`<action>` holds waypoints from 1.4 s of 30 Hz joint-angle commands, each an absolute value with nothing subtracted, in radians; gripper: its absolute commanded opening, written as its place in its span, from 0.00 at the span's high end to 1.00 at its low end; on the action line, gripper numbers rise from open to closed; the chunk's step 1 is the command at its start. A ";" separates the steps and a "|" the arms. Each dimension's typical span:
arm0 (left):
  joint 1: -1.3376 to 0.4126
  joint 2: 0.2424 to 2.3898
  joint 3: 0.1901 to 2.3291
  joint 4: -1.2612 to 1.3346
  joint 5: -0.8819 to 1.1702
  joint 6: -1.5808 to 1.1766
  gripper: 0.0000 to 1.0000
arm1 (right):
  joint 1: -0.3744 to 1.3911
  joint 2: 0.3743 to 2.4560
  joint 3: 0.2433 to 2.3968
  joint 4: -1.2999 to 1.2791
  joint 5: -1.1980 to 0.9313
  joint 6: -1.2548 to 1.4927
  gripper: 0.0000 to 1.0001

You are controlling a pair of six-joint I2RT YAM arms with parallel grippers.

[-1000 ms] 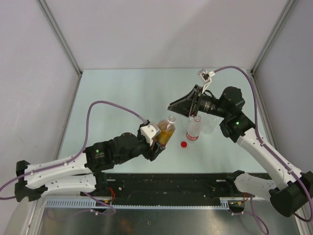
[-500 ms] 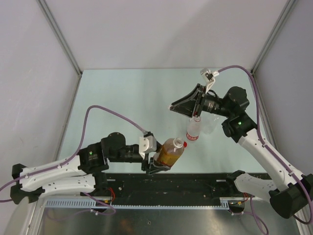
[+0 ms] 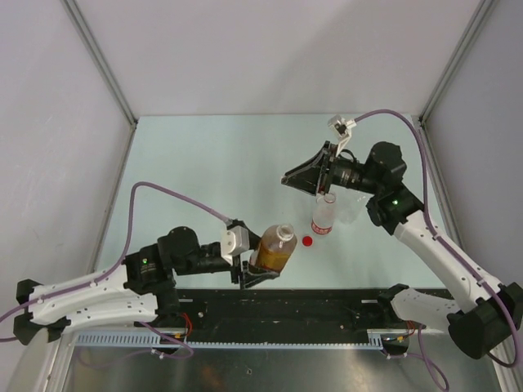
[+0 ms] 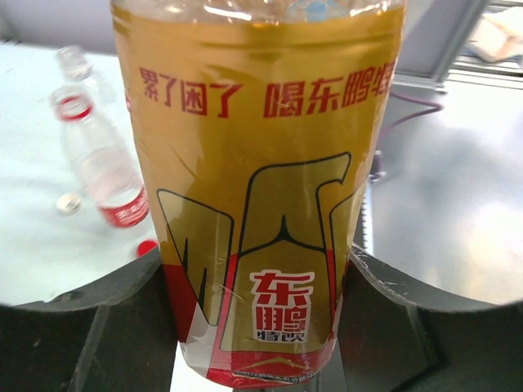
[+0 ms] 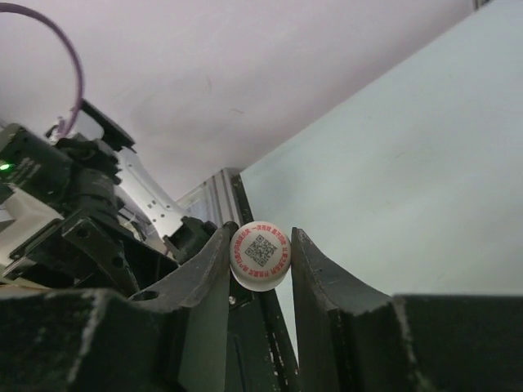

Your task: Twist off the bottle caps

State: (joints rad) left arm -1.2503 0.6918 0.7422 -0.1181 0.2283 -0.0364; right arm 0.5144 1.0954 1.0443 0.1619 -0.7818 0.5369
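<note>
My left gripper (image 4: 257,278) is shut on the amber bottle (image 4: 261,204), low on its yellow and red label. In the top view that gripper (image 3: 255,263) holds the amber bottle (image 3: 274,249) near the front rail, its neck pointing away. My right gripper (image 5: 261,255) is shut on a white cap (image 5: 261,256) printed with a QR code. It hangs in the air (image 3: 288,178) left of the red-labelled bottle (image 3: 324,216). A red cap (image 3: 307,241) lies loose on the table. Another white cap (image 4: 69,202) lies near the red-labelled bottle (image 4: 102,163).
A clear plain bottle (image 4: 78,65) stands right of the red-labelled one. The black front rail (image 3: 327,304) runs along the near edge, just below the held bottle. Grey walls close in the pale table (image 3: 212,163) at the back and sides.
My left arm has pulled the amber bottle back from the middle of the table toward the front rail. The right gripper with its white cap has barely moved.
</note>
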 commanded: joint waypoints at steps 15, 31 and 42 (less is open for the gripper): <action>-1.115 0.697 0.640 -0.229 -0.511 -0.317 0.58 | 0.685 1.374 1.046 -0.149 -0.380 0.238 1.00; -1.009 0.742 0.577 -0.276 -0.436 -0.399 0.56 | 0.712 1.435 1.046 -0.238 -0.240 0.209 0.49; -1.009 0.744 0.583 -0.274 -0.390 -0.372 0.55 | 0.664 1.323 1.046 -0.159 -0.377 0.285 0.13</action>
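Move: The right hand holds the white cap high over open table; its landing spot is about 5 cm ahead, 7 cm left and 28 cm below. From that hand the red cap lies level and 5 cm right, the red-labelled bottle 4 cm ahead and 9 cm right. The left hand holds the orange bottle, bound for bare table some 14 cm ahead, 9 cm left and 19 cm below; from this hand the red cap lies 14 cm ahead, 10 cm right. Downwards by some 23 cm, drifting 5 cm forward, the right hand lowers the cap while its fingers tip about 40 degrees down; low over the table it opens wide, lets go and starts back up. Meanwhile the left hand keeps its grip on the orange bottle, swinging it forward, down and left, turning about 55 degrees counter-clockwise, then settles. ##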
